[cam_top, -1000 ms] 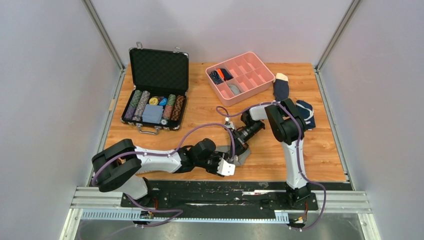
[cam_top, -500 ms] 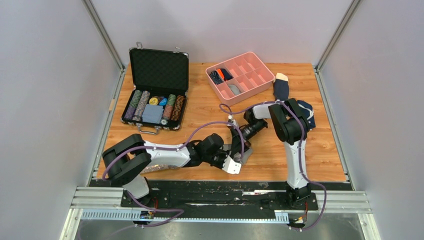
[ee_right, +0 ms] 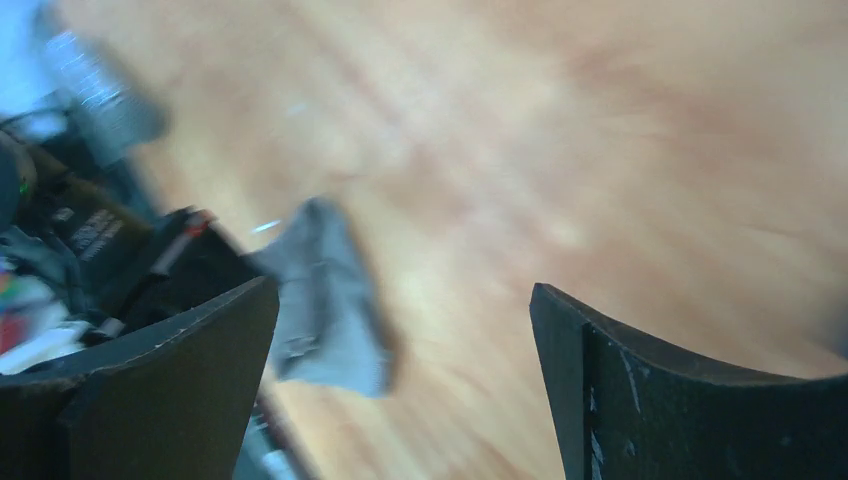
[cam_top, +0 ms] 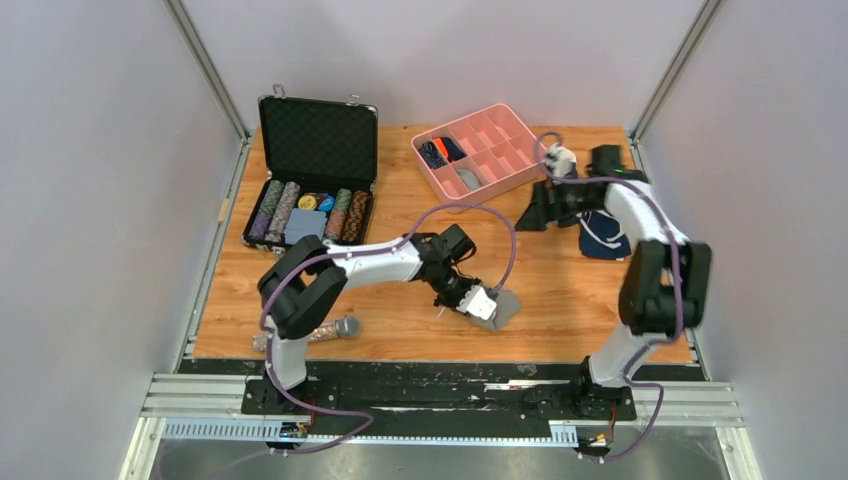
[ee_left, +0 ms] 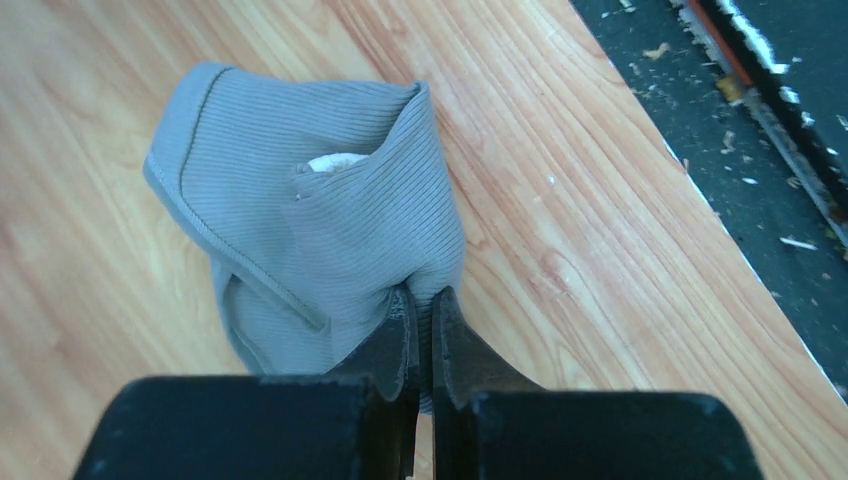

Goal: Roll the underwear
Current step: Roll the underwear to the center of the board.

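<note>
The underwear [ee_left: 300, 220] is a grey ribbed cloth, folded into a loose bundle on the wooden table, with a pale patch showing in its fold. My left gripper [ee_left: 425, 300] is shut on the bundle's near edge, cloth pinched between its jaws. From above, the underwear [cam_top: 505, 306] lies near the table's front edge with the left gripper [cam_top: 487, 303] on it. My right gripper [cam_top: 528, 216] is open and empty, well away at the back right. Its blurred wrist view shows the right gripper [ee_right: 400, 292] with wide jaws and the underwear [ee_right: 325, 295] far off.
An open case of poker chips [cam_top: 310, 190] stands at the back left. A pink divided tray [cam_top: 436, 180] with small items sits at the back centre. A navy garment [cam_top: 603, 238] lies under the right arm. A silvery object [cam_top: 333, 328] lies by the front left edge.
My right gripper opened, let go of the underwear and swung away to the back right. My left gripper shut on the cloth and shifted right with it.
</note>
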You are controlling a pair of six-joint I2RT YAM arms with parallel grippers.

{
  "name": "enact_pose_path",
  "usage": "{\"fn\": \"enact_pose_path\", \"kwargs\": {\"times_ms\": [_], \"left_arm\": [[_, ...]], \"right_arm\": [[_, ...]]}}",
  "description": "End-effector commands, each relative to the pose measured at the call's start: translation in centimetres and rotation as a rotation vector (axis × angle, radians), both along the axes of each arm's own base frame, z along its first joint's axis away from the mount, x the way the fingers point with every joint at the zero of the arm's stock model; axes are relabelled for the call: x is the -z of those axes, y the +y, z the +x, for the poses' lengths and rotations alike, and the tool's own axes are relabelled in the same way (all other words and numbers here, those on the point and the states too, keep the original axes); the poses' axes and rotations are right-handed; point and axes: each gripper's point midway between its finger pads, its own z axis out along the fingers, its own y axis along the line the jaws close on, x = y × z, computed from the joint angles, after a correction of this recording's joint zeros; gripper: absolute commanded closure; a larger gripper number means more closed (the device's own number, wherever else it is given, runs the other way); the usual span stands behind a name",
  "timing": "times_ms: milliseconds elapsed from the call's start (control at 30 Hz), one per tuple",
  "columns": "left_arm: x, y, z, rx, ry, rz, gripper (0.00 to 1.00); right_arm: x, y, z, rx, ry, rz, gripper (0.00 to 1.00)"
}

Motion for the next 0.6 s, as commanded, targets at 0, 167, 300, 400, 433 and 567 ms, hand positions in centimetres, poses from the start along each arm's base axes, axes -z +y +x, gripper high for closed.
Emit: {"fn": "enact_pose_path", "kwargs": {"times_ms": [0,167,300,400,433,567], "left_arm": [[2.8,5.8,-5.2,0.088,0.435,0.305,1.0],[0.3,4.1,-4.2,0.057,0.627,0.376,1.0],[-0.1,3.2,-3.6,0.006,0.729,0.423,1.0],[0.2,2.7,-2.8,-0.05,0.786,0.444,1.0],[0.4,2.8,-2.7,-0.084,0.825,0.461,1.0],[0.6,2.1,-2.0,-0.175,0.92,0.482,1.0]], "right_arm": [[-10.4,-9.1,6.0,0.293,-0.647,-0.219,0.0],[-15.6,-7.8,-2.1,0.218,-1.167,-0.301,0.0],[-9.3,-3.8,-11.7,-0.118,-1.16,-0.248,0.03],[-6.2,-1.9,-17.6,-0.357,-1.215,-0.195,0.12],[-5.4,-1.2,-19.1,-0.427,-1.235,-0.163,0.16],[-3.0,0.0,-21.0,-0.543,-1.261,-0.107,0.29]]}}
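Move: The left hand is pinching the underwear bundle, whose middle lies about 5 cm to its right, level front to back and 1 cm lower. A small white strip lies some 5 cm to the left and 1 cm back; the pink box is about 32 cm ahead and 2 cm right, at much the same height. From the right hand, the bundle is roughly 16 cm back, 8 cm left and 10 cm below. Still pinching the underwear, the left hand tilts fingertips baseward nearly 50 degrees; the right arcs up, then back. ##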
